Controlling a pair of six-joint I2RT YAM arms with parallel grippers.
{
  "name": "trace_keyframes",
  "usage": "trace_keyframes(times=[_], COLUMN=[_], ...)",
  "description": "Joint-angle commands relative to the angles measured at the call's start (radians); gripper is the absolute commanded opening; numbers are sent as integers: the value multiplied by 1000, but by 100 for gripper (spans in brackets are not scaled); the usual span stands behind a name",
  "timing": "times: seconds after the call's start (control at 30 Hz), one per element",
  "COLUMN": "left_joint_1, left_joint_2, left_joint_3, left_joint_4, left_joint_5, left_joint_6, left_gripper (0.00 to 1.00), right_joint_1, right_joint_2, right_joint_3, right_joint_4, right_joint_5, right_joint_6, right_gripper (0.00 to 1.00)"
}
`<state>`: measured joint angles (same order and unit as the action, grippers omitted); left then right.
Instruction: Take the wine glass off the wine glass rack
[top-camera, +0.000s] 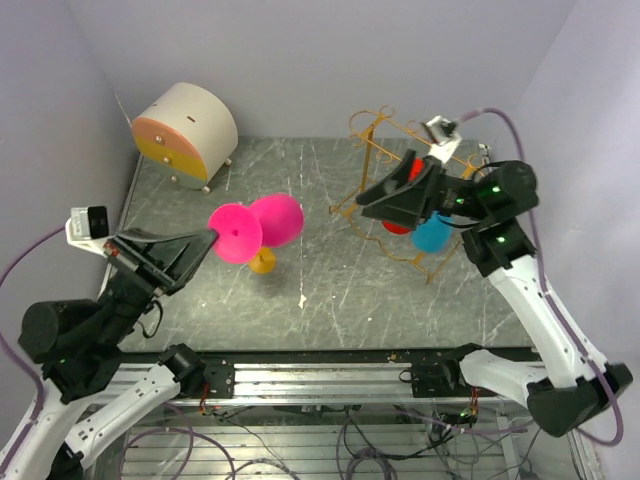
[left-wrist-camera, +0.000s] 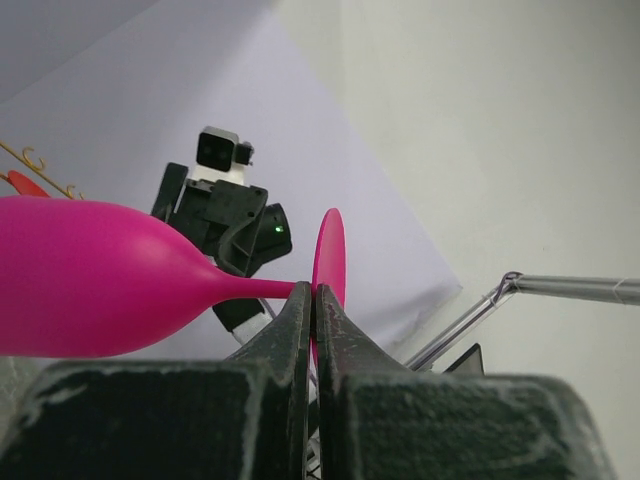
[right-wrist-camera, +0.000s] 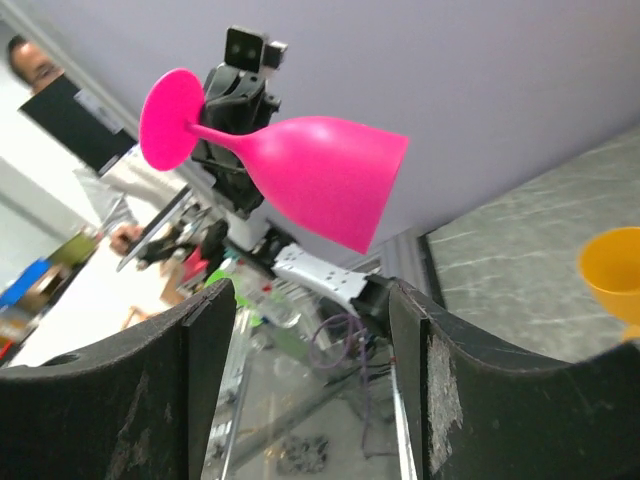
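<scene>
My left gripper (top-camera: 212, 236) is shut on the foot of a pink wine glass (top-camera: 268, 224) and holds it on its side above the middle of the table, away from the rack. In the left wrist view the fingers (left-wrist-camera: 300, 320) pinch the flat foot. The gold wire wine glass rack (top-camera: 385, 135) stands at the back right, with a red glass (top-camera: 398, 226) and a blue glass (top-camera: 433, 236) under its rails. My right gripper (top-camera: 350, 205) is open and empty over the rack's left end. Its wrist view shows the pink glass (right-wrist-camera: 320, 180) beyond the fingers.
A small orange glass (top-camera: 262, 262) stands on the table below the pink one; it also shows in the right wrist view (right-wrist-camera: 612, 270). A round cream-and-orange drawer box (top-camera: 185, 130) sits at the back left. The grey marble tabletop (top-camera: 330, 290) ends at a metal rail in front.
</scene>
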<state>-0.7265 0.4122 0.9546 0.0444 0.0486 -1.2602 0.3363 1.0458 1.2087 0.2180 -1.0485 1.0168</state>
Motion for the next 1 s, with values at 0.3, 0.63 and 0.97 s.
trace_keyframes(times=[0.3, 0.63, 0.97], left_joint_1=[4, 13, 16], left_joint_2=[-164, -185, -188], left_joint_3=[198, 210, 231], left_joint_4=[-338, -377, -386], left_joint_5=[-51, -59, -62], left_joint_6=[51, 47, 57], left_gripper=[7, 7, 7], right_joint_1=[374, 547, 581], right_joint_2=[209, 354, 407], right_joint_3=[53, 138, 157], right_joint_4=[291, 378, 378], right_joint_5=[113, 140, 159], right_joint_6=[13, 2, -26], right_gripper=[64, 63, 62])
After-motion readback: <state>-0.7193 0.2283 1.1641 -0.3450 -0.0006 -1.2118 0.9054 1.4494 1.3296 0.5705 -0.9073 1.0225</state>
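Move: The pink wine glass hangs slanted from the left hand, pinched by its foot, its middle some 5 cm right, 4 cm ahead and 3 cm below that hand. The right gripper that is to meet it is about 20 cm right, 8 cm ahead and 5 cm lower. From the right hand the pink glass is about 15 cm left, 3 cm back and 3 cm higher; the red glass is about 12 cm ahead, 10 cm right, the blue 8 cm ahead, 16 cm right, both some 12 cm below. Leftward and partly back, about 16 cm to the left in all, the right hand follows the pink glass's bowl, turning some 25 degrees counter-clockwise with its fingers staying open. The left hand keeps its pinch on the foot and draws back and left, roughly 10 cm overall, then holds almost still for the second half while the right hand closes in. ##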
